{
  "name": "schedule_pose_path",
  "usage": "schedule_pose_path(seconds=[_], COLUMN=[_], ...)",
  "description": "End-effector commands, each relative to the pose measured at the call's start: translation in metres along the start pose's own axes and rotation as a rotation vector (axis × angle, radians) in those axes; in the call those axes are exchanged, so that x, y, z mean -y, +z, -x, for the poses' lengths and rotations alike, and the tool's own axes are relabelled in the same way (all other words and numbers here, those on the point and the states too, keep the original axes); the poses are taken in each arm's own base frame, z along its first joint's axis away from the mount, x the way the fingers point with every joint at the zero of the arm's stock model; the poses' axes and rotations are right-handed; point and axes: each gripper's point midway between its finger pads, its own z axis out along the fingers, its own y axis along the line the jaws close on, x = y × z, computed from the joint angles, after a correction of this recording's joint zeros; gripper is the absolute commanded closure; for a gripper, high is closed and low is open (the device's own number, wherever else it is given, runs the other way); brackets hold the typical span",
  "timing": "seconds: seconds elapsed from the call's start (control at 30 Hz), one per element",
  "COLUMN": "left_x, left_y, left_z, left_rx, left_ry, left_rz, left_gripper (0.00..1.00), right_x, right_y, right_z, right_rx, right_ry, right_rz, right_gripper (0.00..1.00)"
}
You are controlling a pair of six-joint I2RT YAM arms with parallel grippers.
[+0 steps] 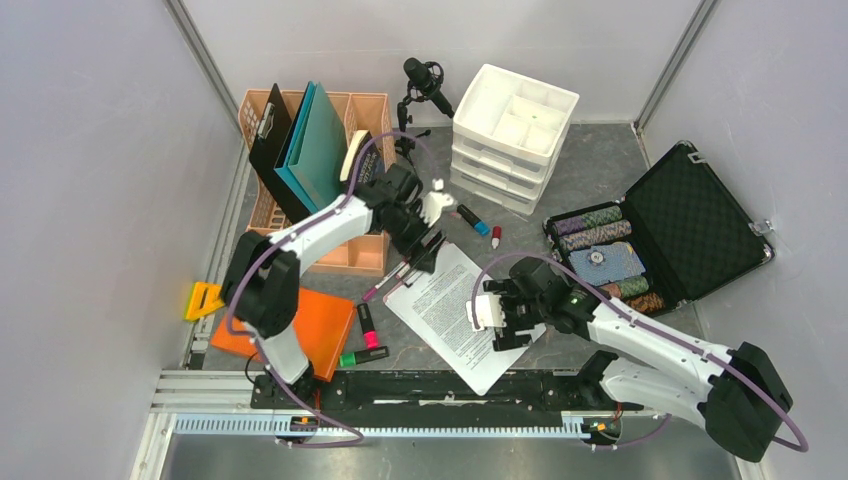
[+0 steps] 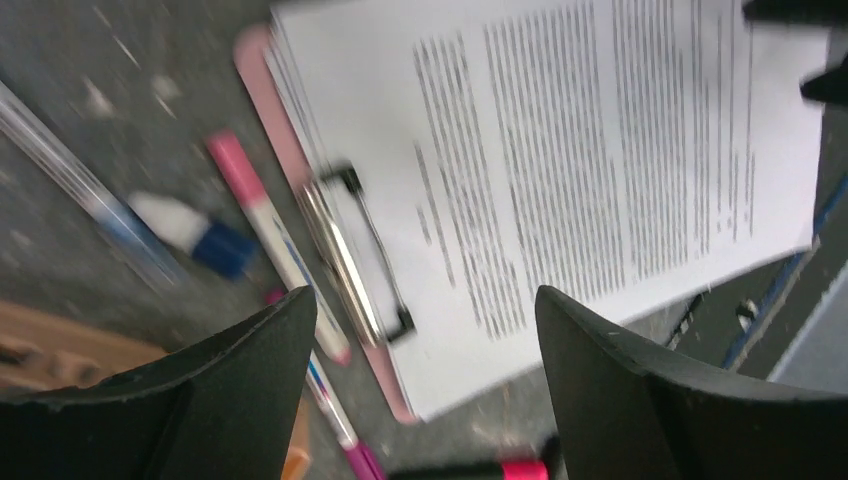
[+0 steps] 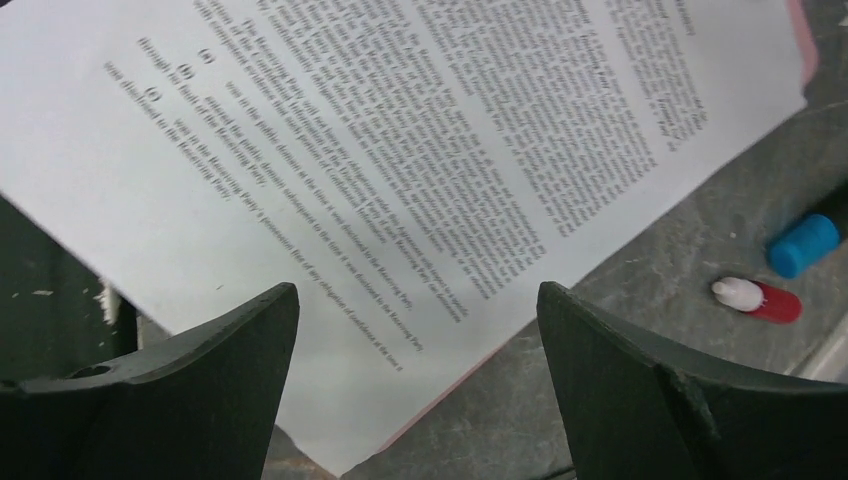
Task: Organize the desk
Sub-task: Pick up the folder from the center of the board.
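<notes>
The desk (image 1: 590,170) is a dark grey stone-patterned top strewn with items. A pink clipboard with a printed sheet (image 1: 450,310) lies at its middle. My left gripper (image 1: 428,248) hovers open over the clip end; in the left wrist view the metal clip (image 2: 355,250) and the sheet (image 2: 600,150) sit between and beyond its open gripper (image 2: 425,300), with nothing held. My right gripper (image 1: 503,325) hangs open over the sheet's right edge; its wrist view shows the paper (image 3: 400,130) under the empty gripper (image 3: 418,295).
Pink pens (image 1: 385,285), a pink highlighter (image 1: 367,318) and a green one (image 1: 363,355) lie by an orange folder (image 1: 300,330). A blue-capped marker (image 1: 475,220) and a red-capped tube (image 1: 495,237) lie behind the clipboard. Behind stand a peach crate (image 1: 365,110), white drawers (image 1: 515,135), a microphone (image 1: 425,80) and an open black case (image 1: 690,220).
</notes>
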Motion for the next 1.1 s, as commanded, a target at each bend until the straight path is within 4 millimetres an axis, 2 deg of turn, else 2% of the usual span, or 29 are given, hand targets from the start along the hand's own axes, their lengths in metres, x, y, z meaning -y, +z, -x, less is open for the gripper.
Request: schedule_pose_path(seconds=[0.0, 0.07, 0.17, 0.37, 0.8, 1.07], left_x=[-0.017, -0.025, -0.036, -0.049, -0.054, -0.05], left_y=[0.014, 0.026, 0.046, 0.068, 0.082, 0.09], left_z=[0.076, 0.091, 0.101, 0.104, 0.09, 0.082], left_rx=[0.167, 0.174, 0.161, 0.142, 0.097, 0.066], left_ry=[0.038, 0.011, -0.03, -0.081, -0.127, -0.144], left_rz=[-0.027, -0.038, -0.054, -0.047, -0.044, -0.085], left_gripper=[0.14, 0.14, 0.14, 0.14, 0.13, 0.13], right_x=[-0.029, -0.036, -0.042, -0.048, -0.063, -0.056], right_y=[-0.005, -0.007, -0.008, -0.009, -0.005, 0.008], right_z=[-0.002, -0.007, -0.019, -0.034, -0.048, -0.053], right_rx=[0.014, -0.011, -0.06, -0.105, -0.133, -0.143], right_ry=[-0.041, -0.041, -0.045, -0.104, -0.138, -0.125], right_rz=[0.141, 0.174, 0.188, 0.173, 0.192, 0.142], right_gripper=[0.05, 0.06, 0.06, 0.06, 0.06, 0.08])
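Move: The folder's middle lies about 8 cm back and 12 cm to the right of the left hand, some 7 cm below; its far corner is 10 cm ahead and 8 cm right of that hand. The red-capped pen lies 6 cm ahead and 2 cm right of the left hand, the blue-capped marker 16 cm ahead and 15 cm right. From the right hand the folder's middle is 13 cm left and 1 cm ahead, its right corner 2 cm back and 7 cm right, both 5 cm below. The left hand swings quickly forward about 9 cm and nearly as far right, past the folder's clip, then sinks with its fingers still wide open to just above the folder's far corner and stays there. Meanwhile the right hand, open too, eases back, right and down by some 4 cm each, tipping its fingers about 10 degrees steeper, and comes close over the short edge near the folder's right corner, where it drifts about a centimetre back to its left; no touch can be made out at either hand. ##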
